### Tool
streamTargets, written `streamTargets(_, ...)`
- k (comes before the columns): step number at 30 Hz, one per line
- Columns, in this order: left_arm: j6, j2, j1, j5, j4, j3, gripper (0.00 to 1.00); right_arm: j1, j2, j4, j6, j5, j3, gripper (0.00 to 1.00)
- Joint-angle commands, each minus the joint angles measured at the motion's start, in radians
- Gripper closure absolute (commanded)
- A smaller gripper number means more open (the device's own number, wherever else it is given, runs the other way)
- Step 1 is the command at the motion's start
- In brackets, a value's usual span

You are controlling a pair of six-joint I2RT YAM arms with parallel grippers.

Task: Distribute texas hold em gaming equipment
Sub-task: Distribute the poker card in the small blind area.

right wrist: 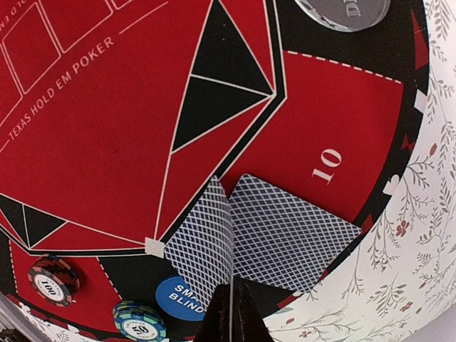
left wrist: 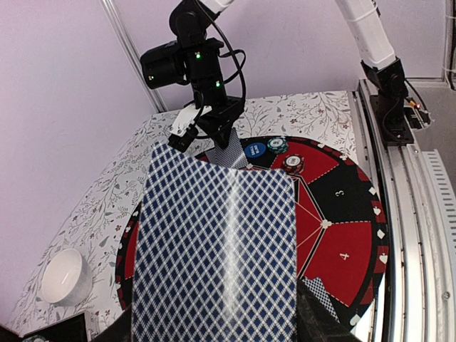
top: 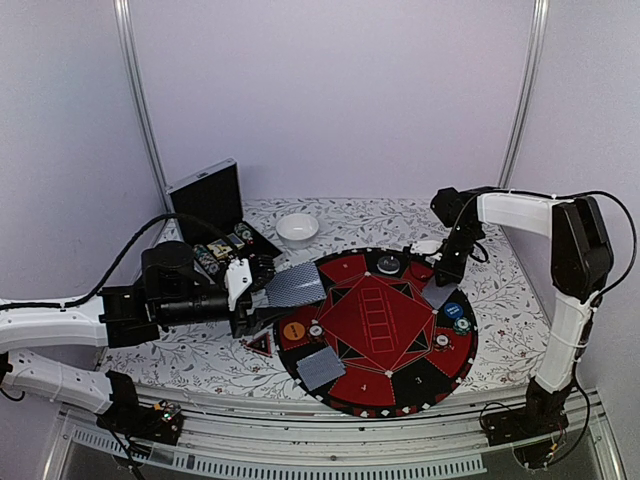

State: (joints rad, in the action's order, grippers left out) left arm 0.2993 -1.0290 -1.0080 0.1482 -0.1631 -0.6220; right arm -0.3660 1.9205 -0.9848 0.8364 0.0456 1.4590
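Note:
My left gripper [top: 262, 290] is shut on a stack of playing cards [left wrist: 214, 249] with blue-checked backs, its dark fingers [left wrist: 320, 320] at the stack's sides. It holds them over the left rim of the mat [top: 400, 390]. My right gripper [right wrist: 230, 303] is shut on one playing card [right wrist: 210, 242], which stands bowed on edge beside a card lying flat [right wrist: 296, 239] on the red "10" sector. Near it are the blue button [right wrist: 174, 299] and striped chips [right wrist: 139, 322] [right wrist: 53, 276]. The orange button [top: 293, 330] and more cards [top: 320, 368] lie at the mat's left front.
The open silver case [top: 215, 210] stands at the back left, with a white bowl [top: 297, 228] beside it. A grey disc [top: 388, 265] sits at the mat's far edge. Floral tablecloth [top: 500, 290] surrounds the mat. A small red-and-black triangle [top: 262, 345] lies left of the mat.

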Motion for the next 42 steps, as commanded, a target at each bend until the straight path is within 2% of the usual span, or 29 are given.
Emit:
streamTargets(1, -0.003, 0.005, -0.012, 0.004, -0.033, -0.024, 0.47, 0.004, 0.023, -0.011, 0.012, -0.029, 0.04, 0.98)
streamTargets(16, -0.001, 0.005, -0.012, 0.004, -0.032, -0.025, 0.47, 0.029, 0.073, 0.028, 0.007, -0.118, 0.058, 0.98)
streamTargets(19, -0.001, 0.006, -0.012, 0.005, -0.031, -0.024, 0.47, 0.03, 0.086, 0.044, 0.006, -0.151, 0.058, 0.9)
streamTargets(25, 0.0, 0.005, -0.012, 0.004, -0.03, -0.025, 0.47, 0.03, 0.108, 0.057, 0.007, -0.182, 0.043, 0.82)
streamTargets(26, 0.001, 0.005, -0.012, 0.004, -0.03, -0.025, 0.47, 0.031, 0.11, 0.061, 0.005, -0.193, 0.044, 0.76)
streamTargets(30, -0.001, 0.007, -0.012, 0.007, -0.029, -0.025, 0.47, 0.033, 0.116, 0.101, -0.002, -0.241, 0.051, 0.64)
streamTargets(32, 0.001, 0.008, -0.012, 0.005, -0.029, -0.025, 0.47, 0.034, 0.118, 0.111, -0.006, -0.267, 0.052, 0.52)
streamTargets(33, 0.0, 0.009, -0.012, 0.005, -0.028, -0.025, 0.47, 0.033, 0.118, 0.112, -0.008, -0.278, 0.052, 0.39)
streamTargets(34, 0.001, 0.008, -0.012, 0.005, -0.029, -0.026, 0.47, 0.033, 0.117, 0.112, -0.009, -0.29, 0.051, 0.05)
streamTargets(35, 0.001, 0.009, -0.012, 0.005, -0.028, -0.026, 0.47, 0.034, 0.115, 0.115, -0.013, -0.303, 0.05, 0.0)
streamTargets(42, 0.0, 0.011, -0.012, 0.007, -0.029, -0.025, 0.47, 0.032, 0.03, 0.243, -0.031, -0.402, 0.046, 0.01)
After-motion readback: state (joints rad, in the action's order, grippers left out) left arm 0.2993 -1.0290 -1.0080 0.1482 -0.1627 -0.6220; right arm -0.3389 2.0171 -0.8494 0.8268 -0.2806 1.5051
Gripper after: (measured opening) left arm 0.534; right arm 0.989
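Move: Just ahead of the right hand, which already holds a card edge-on, lies the card dealt earlier in the small blind area: about 3 cm forward, 2 cm left, 4 cm below. At that level, the blue small blind chip sits some 3 cm back and 1 cm left, the green chip 7 cm straight back, and the dealer button 9 cm forward and 12 cm left. From the left hand the dealt card is roughly 17 cm forward, 32 cm right, 22 cm below. Sweeping about 6 cm forward and, after the start, 5 cm to the right across the small blind area, the right hand dips some 2 cm and then eases up slightly. Its fingertips swing outward and to the right by roughly 20 degrees, while the nearly shut fingers spread wide and let go of the card. The left hand stays still, keeping its grip on the deck. ##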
